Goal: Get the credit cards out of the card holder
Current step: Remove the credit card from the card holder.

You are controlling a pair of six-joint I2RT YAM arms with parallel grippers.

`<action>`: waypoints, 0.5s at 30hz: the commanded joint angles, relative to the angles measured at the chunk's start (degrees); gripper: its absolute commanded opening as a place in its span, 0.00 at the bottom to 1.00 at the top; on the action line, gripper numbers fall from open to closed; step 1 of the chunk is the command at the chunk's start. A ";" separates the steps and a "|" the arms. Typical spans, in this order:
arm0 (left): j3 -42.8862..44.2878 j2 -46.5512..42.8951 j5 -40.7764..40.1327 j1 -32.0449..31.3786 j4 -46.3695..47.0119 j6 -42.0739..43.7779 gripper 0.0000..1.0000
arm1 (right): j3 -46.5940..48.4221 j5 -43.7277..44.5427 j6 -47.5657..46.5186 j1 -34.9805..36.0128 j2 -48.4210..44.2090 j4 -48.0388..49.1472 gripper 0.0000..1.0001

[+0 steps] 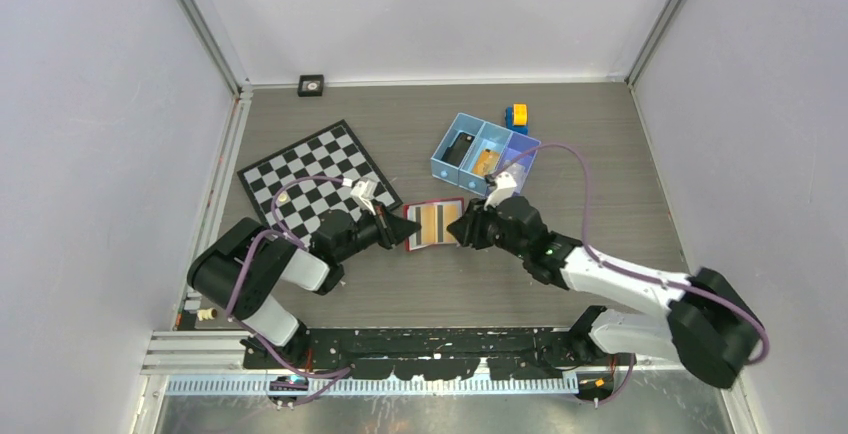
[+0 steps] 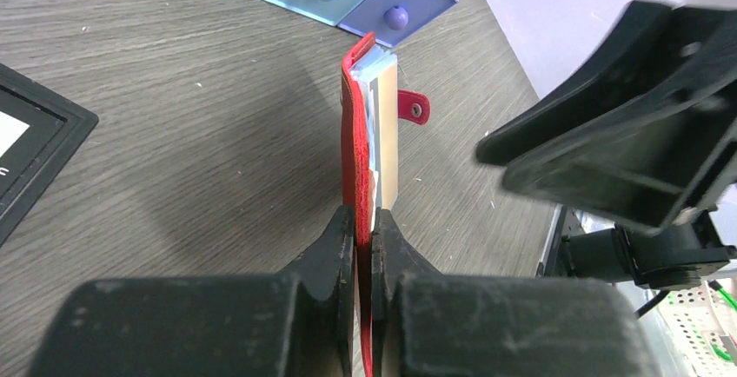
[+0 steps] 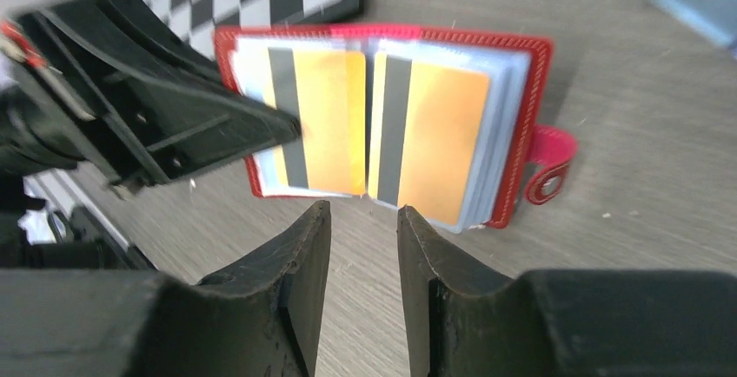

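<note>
The red card holder [image 1: 436, 224] is held spread open above the table between both arms. In its pale sleeves sit two orange credit cards with grey stripes, one on the left page [image 3: 328, 121] and one on the right page [image 3: 445, 138]. My left gripper [image 2: 365, 221] is shut on the red cover [image 2: 352, 134] at its near edge, holding it up. My right gripper [image 3: 363, 214] stands open just short of the holder's [image 3: 521, 90] edge, in line with the fold between the two pages, with only bare table between its fingers. The snap tab [image 3: 549, 168] sticks out to the right.
A blue three-compartment tray [image 1: 483, 154] stands just behind the holder, with a yellow and blue block [image 1: 516, 116] beyond it. A chessboard [image 1: 318, 179] lies at the left, close to my left arm. A small black square object [image 1: 311, 85] sits by the back wall.
</note>
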 commanded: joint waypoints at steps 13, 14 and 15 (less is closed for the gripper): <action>-1.58 -3.15 4.84 -0.42 6.94 -7.31 0.00 | 4.52 -10.14 2.36 0.45 15.40 12.44 0.37; -1.73 -3.23 5.14 -0.38 7.20 -7.70 0.00 | 4.59 -10.79 2.42 0.36 15.90 13.03 0.37; -1.86 -3.46 5.56 -0.45 7.26 -8.07 0.00 | 4.40 -11.13 2.66 0.16 16.17 13.70 0.37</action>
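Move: Just ahead of the right hand, the two credit cards showing in the open card holder have their shared middle about 4 cm to its left, 3 cm farther out and 5 cm below. The blue box stands some 14 cm ahead and 7 cm to the right, the chessboard about 9 cm ahead and 27 cm to the left, both roughly 10 cm lower. From the left hand, already pinching the holder's left page, the cards' middle lies about 5 cm right and 1 cm ahead, nearly level. Dropping about 4 cm while swinging left, the right hand brings its half-open fingers down to the cards near the holder's seam, then slides on left for about 4 cm in all, tipping down and turning counter-clockwise slightly; whether the tips touch can't be seen. The left hand keeps its pinch on the left page and draws the holder back some 1.5 cm and slightly up. ##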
